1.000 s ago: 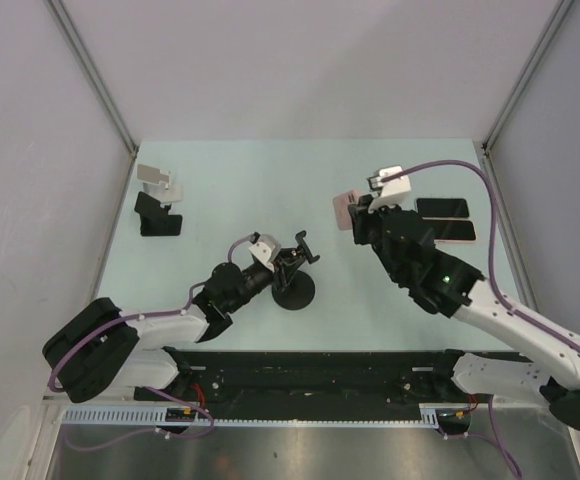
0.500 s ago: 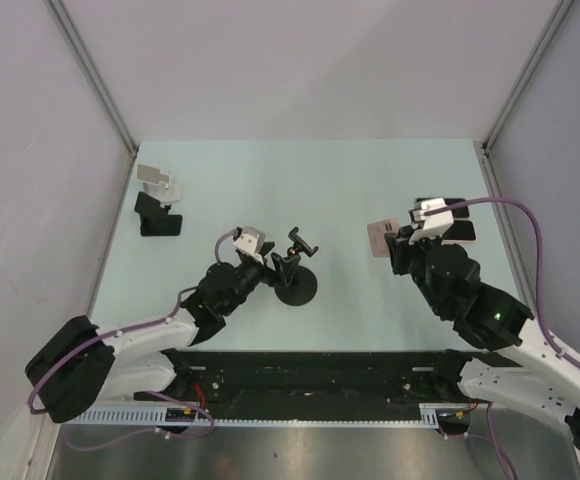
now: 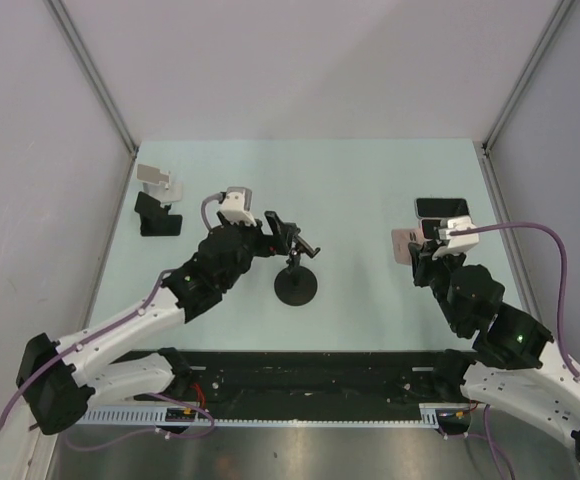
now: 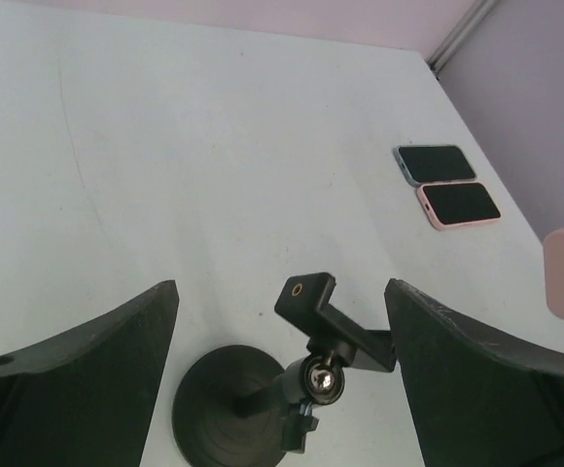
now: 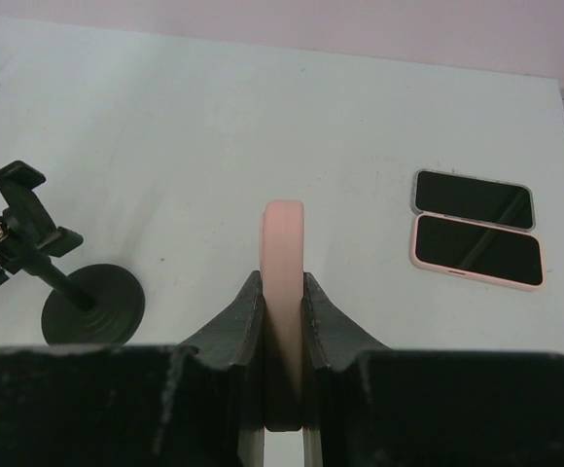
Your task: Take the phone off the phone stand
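Note:
The black phone stand [image 3: 296, 287] sits mid-table on its round base, and its clamp [image 4: 335, 326] holds nothing. My left gripper [image 3: 273, 236] hovers just left of and above the clamp, open; in the left wrist view its fingers [image 4: 117, 341] straddle the stand [image 4: 253, 413] without touching it. The pink phone [image 5: 283, 233] stands edge-on between the fingers of my right gripper [image 5: 283, 277], which is shut on it. In the top view the phone [image 3: 402, 245] hangs above the table, to the right of the stand, with the right gripper [image 3: 420, 250] at its right.
Two other phones lie side by side at the right edge, a dark one [image 5: 474, 198] and a pink-cased one [image 5: 476, 251]. A white stand [image 3: 157, 180] and a black stand [image 3: 157, 217] are at the far left.
My left gripper has opened, let go of the stand and moved up and back from it. The right arm has carried the pink phone to the right, away from the stand.

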Robot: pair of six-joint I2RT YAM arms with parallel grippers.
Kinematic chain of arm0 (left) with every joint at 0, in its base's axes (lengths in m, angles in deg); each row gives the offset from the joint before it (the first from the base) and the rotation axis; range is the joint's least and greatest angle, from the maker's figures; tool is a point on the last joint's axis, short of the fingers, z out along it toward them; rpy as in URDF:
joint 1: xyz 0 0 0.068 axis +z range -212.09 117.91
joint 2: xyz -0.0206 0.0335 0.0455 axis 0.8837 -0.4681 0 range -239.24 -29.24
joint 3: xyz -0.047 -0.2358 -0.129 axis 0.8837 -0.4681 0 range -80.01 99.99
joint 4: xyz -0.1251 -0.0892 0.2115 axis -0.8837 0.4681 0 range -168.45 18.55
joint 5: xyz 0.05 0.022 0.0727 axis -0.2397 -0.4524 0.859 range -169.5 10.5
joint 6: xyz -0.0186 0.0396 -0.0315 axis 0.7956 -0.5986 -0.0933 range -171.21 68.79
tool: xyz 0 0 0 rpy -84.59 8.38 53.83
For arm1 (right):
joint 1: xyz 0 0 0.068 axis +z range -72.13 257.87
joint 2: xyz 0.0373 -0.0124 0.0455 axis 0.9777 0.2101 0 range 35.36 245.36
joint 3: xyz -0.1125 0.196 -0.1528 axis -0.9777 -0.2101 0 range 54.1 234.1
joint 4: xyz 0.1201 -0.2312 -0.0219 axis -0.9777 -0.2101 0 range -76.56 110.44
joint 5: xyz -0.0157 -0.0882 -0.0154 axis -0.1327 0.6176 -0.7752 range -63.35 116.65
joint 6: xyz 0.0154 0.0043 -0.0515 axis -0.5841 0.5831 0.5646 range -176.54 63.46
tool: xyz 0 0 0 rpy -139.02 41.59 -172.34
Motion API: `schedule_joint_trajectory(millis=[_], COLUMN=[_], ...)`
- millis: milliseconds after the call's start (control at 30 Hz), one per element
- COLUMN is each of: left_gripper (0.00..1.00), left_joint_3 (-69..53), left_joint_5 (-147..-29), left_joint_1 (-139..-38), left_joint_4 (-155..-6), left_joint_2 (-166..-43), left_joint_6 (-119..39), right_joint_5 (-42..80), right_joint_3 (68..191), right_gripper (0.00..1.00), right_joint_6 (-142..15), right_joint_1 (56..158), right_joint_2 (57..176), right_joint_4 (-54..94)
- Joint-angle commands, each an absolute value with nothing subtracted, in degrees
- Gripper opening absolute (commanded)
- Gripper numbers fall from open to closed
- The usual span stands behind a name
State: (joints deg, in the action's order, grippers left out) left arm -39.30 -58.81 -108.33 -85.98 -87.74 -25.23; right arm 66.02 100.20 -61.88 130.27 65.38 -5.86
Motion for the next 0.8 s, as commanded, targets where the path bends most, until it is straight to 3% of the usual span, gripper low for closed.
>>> schedule_joint_trajectory(millis=[0,567,667,767], left_gripper=[0.91,0.84,0.76,0.55], left_joint_3=[-32.7,-24.8,-23.8,-23.6], left_joint_5=[-57.5,-61.3,-61.9,-62.4], left_joint_1=[-109.8,-110.7,-110.7,-110.7], left_joint_4=[-75.3,-71.0,-70.8,-70.4], left_joint_2=[-91.2,-104.2,-105.3,-104.9], left_joint_6=[-22.0,-22.7,-23.3,-24.3], right_joint_5=[68.4,68.7,68.7,68.9], right_joint_3=[100.9,100.6,100.6,100.6], right_gripper=[0.0,0.0,0.0,0.0], right_joint_6=[-60.9,-61.5,-61.5,-61.6], right_joint_1=[130.0,130.1,130.1,130.2], right_joint_2=[64.1,63.5,63.6,63.0], right_joint_4=[-1.8,-2.4,-2.6,-2.7])
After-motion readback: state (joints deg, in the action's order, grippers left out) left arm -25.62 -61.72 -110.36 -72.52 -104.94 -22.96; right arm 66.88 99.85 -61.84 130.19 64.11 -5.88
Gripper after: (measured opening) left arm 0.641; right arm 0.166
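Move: The empty stand's clamp lies about 4 cm to the left hand's right, a couple ahead and some 6 below. The stand's round base is on the table about 18 cm below that hand, 3 cm to its right and 4 ahead. The held phone hangs some 25 cm to the left hand's right, level with it in reach and height. From the right hand the clamp is about 24 cm left, 4 ahead and 8 below. The left hand heads for the empty stand's clamp, going down and to the right about 5 cm each way until its fingers straddle it. Its wrist tips some 15 degrees nose-down and rolls with its left side rising. The fingers, nearly wide open, start to close around the clamp near the end; whether they touch it yet can't be told. The right hand stays put, still pinching the phone. ##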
